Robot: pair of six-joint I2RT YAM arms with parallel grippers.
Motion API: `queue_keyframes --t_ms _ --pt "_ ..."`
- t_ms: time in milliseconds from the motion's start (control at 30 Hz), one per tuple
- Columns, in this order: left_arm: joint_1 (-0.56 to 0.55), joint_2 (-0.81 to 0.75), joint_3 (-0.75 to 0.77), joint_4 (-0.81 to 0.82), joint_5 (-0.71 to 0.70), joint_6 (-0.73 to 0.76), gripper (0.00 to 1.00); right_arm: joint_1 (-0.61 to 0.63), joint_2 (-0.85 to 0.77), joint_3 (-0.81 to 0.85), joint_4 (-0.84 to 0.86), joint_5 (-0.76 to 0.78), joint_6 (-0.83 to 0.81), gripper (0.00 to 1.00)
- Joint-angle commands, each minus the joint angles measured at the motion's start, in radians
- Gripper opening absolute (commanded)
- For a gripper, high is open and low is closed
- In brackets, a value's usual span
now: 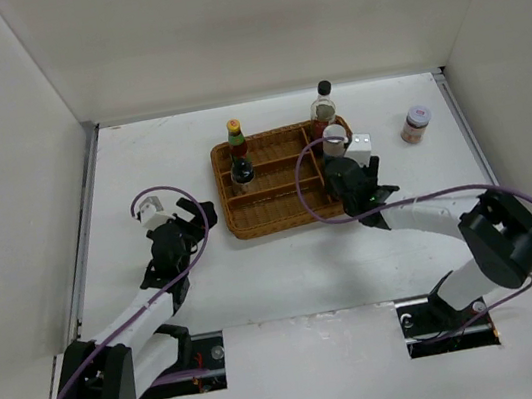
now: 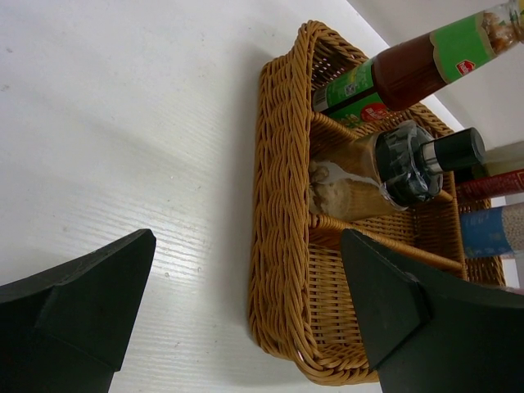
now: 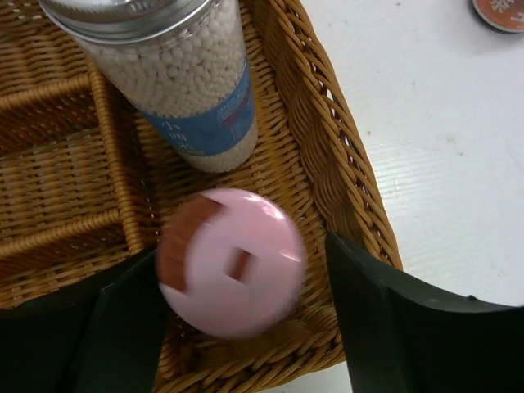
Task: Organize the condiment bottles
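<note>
The wicker tray holds the yellow-red-capped bottle and the small black-capped bottle in its left part. The silver-lidded blue-label jar stands in its right part. The tall dark-sauce bottle stands at the tray's far right corner. My right gripper is open around the pink-capped shaker, which is blurred in the tray's near right corner beside the blue-label jar. The short silver-lidded jar stands on the table to the right of the tray. My left gripper is open and empty by the tray's left end.
The white walls enclose the table on three sides. The tray's woven rim runs just inside my right finger. The tray's near left compartments hold nothing. Bare table lies left of and in front of the tray.
</note>
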Motion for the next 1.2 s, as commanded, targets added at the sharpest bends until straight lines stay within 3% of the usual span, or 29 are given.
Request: queue_keyframes --t_ms 0,200,367,500,667,967,1167 --pt "0.008 -0.012 0.003 0.059 0.01 -0.008 1.0 0.01 -0.04 0.046 0.063 0.04 0.006 0.82" --pt "0.011 -0.024 -0.001 0.059 0.01 -0.008 1.0 -0.054 -0.226 0.021 0.061 0.04 -0.029 0.85" --pt "0.006 -0.013 0.005 0.059 0.016 -0.011 1.0 -0.254 -0.277 0.009 0.123 0.028 -0.043 0.89" --pt "0.014 -0.007 0.003 0.059 0.019 -0.011 1.0 -0.469 -0.161 0.081 0.134 -0.071 -0.037 0.97" --pt "0.008 -0.009 0.002 0.062 0.012 -0.011 1.0 -0.618 0.052 0.266 0.083 -0.163 -0.045 1.0" --pt "0.012 0.014 0.005 0.082 0.041 -0.013 1.0 -0.689 0.344 0.558 -0.029 -0.268 -0.101 1.0" --pt "0.015 0.033 0.008 0.083 0.036 -0.014 1.0 -0.703 0.421 0.581 -0.054 -0.246 -0.095 0.98"
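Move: The jar with the pale lid stands to the right hand's right, about 24 cm, and some 17 cm farther out, its middle roughly 4 cm lower. The pink-capped bottle is right between this hand's fingers, in the basket's near right corner; the blue-labelled salt jar stands about 9 cm straight ahead of it, the red-labelled clear bottle some 16 cm ahead and 3 cm left. From the idle left hand the pale-lidded jar is about 62 cm right, 20 cm ahead, 5 cm lower. The right hand's fingers, already opening, spread wide and come free of the pink-capped bottle; the hand lifts about 12 cm, tipping its fingertips up, and swings right over the basket's rim, then reaches forward towards the pale-lidded jar while sinking some 9 cm. It turns about 25 degrees clockwise overall and levels the tips back down, open fingers ending either side of the lid in its own view, not yet closed. ##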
